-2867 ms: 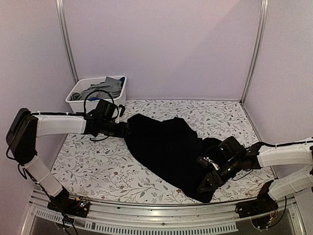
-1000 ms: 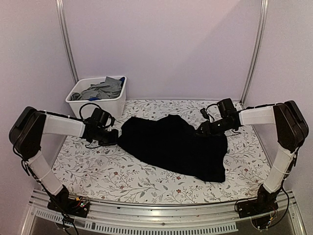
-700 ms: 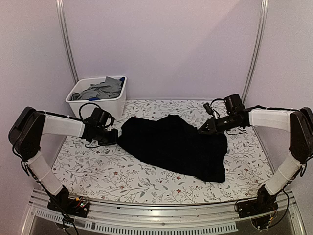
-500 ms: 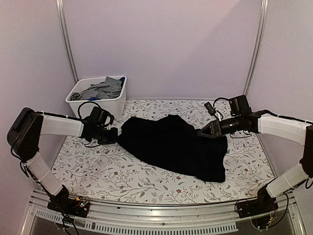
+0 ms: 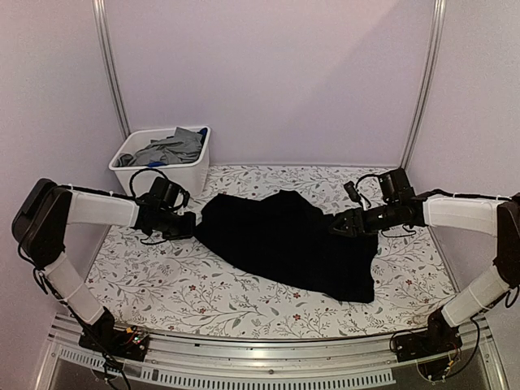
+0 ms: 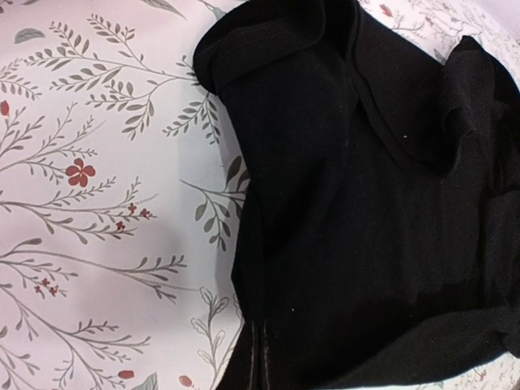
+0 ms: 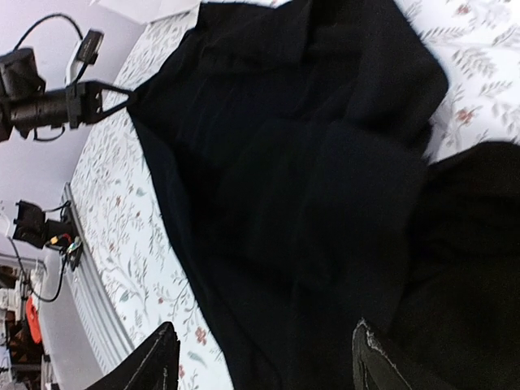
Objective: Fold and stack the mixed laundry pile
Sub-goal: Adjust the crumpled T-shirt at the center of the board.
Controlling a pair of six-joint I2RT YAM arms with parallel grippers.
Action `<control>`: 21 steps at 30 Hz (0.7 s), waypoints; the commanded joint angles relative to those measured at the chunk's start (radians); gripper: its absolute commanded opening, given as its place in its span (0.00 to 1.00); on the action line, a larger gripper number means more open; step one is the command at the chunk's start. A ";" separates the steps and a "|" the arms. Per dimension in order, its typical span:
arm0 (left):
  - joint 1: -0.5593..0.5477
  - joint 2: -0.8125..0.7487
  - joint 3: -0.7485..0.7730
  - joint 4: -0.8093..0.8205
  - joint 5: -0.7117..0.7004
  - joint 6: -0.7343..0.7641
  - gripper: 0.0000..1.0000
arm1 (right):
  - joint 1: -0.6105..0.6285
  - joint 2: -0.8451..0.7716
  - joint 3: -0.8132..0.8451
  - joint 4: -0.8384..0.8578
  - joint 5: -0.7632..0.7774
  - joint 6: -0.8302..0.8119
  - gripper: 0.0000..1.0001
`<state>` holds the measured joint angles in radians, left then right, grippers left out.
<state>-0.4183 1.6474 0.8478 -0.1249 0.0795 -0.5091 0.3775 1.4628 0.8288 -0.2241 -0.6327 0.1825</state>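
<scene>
A black T-shirt point(image 5: 284, 244) lies spread and rumpled across the middle of the floral table. My left gripper point(image 5: 192, 225) is shut on its left edge. In the left wrist view the closed fingers point(image 6: 262, 366) pinch the black T-shirt point(image 6: 366, 227) at the bottom of the frame. My right gripper point(image 5: 337, 227) hangs open just over the shirt's far right edge, holding nothing. The right wrist view shows its two fingertips point(image 7: 162, 357) wide apart with the black T-shirt point(image 7: 284, 162) below them. A grey shirt point(image 5: 175, 146) and a bit of blue cloth point(image 5: 201, 130) lie in the bin.
The white plastic bin point(image 5: 162, 175) stands at the back left corner, against the wall. Metal posts point(image 5: 110, 73) rise at both back corners. The floral table cover point(image 5: 162, 276) shows bare to the left and in front of the shirt.
The right arm carried the shirt's front corner to the back right and let go; its jaws now stand open. The left gripper has closed on the shirt's left edge.
</scene>
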 commanded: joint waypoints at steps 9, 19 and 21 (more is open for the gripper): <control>0.012 0.000 0.014 0.005 -0.011 0.019 0.00 | -0.044 0.296 0.244 0.026 -0.018 -0.101 0.63; 0.012 0.005 0.017 0.006 -0.014 0.024 0.00 | -0.019 0.287 0.214 0.036 -0.150 -0.122 0.37; 0.012 0.013 0.017 0.009 -0.010 0.023 0.00 | -0.019 0.309 0.223 0.024 -0.139 -0.133 0.37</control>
<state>-0.4183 1.6478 0.8482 -0.1249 0.0734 -0.4992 0.3489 1.7859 1.0531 -0.1970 -0.7292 0.0803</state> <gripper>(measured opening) 0.005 0.369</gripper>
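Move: The right hand hovers open over the T-shirt. The raised fold it goes for lies some 6 cm ahead, 3 cm to its left and 4 cm below. The T-shirt's corner held in the left hand is about 31 cm left and 5 cm ahead of the right hand; its near-right corner is 14 cm back and 4 cm right, its far hump 16 cm ahead and 11 cm left. From the left hand, the fold lies about 28 cm right, roughly level. The right fingers close part-way, to about half their starting gap, around the raised fold of the black T-shirt. To get there the open hand sweeps about 7 cm forward over the cloth, sinks some 3 cm onto the fold while easing left, and edges back slightly as the fingers narrow. The left hand stays still, shut on its corner. ##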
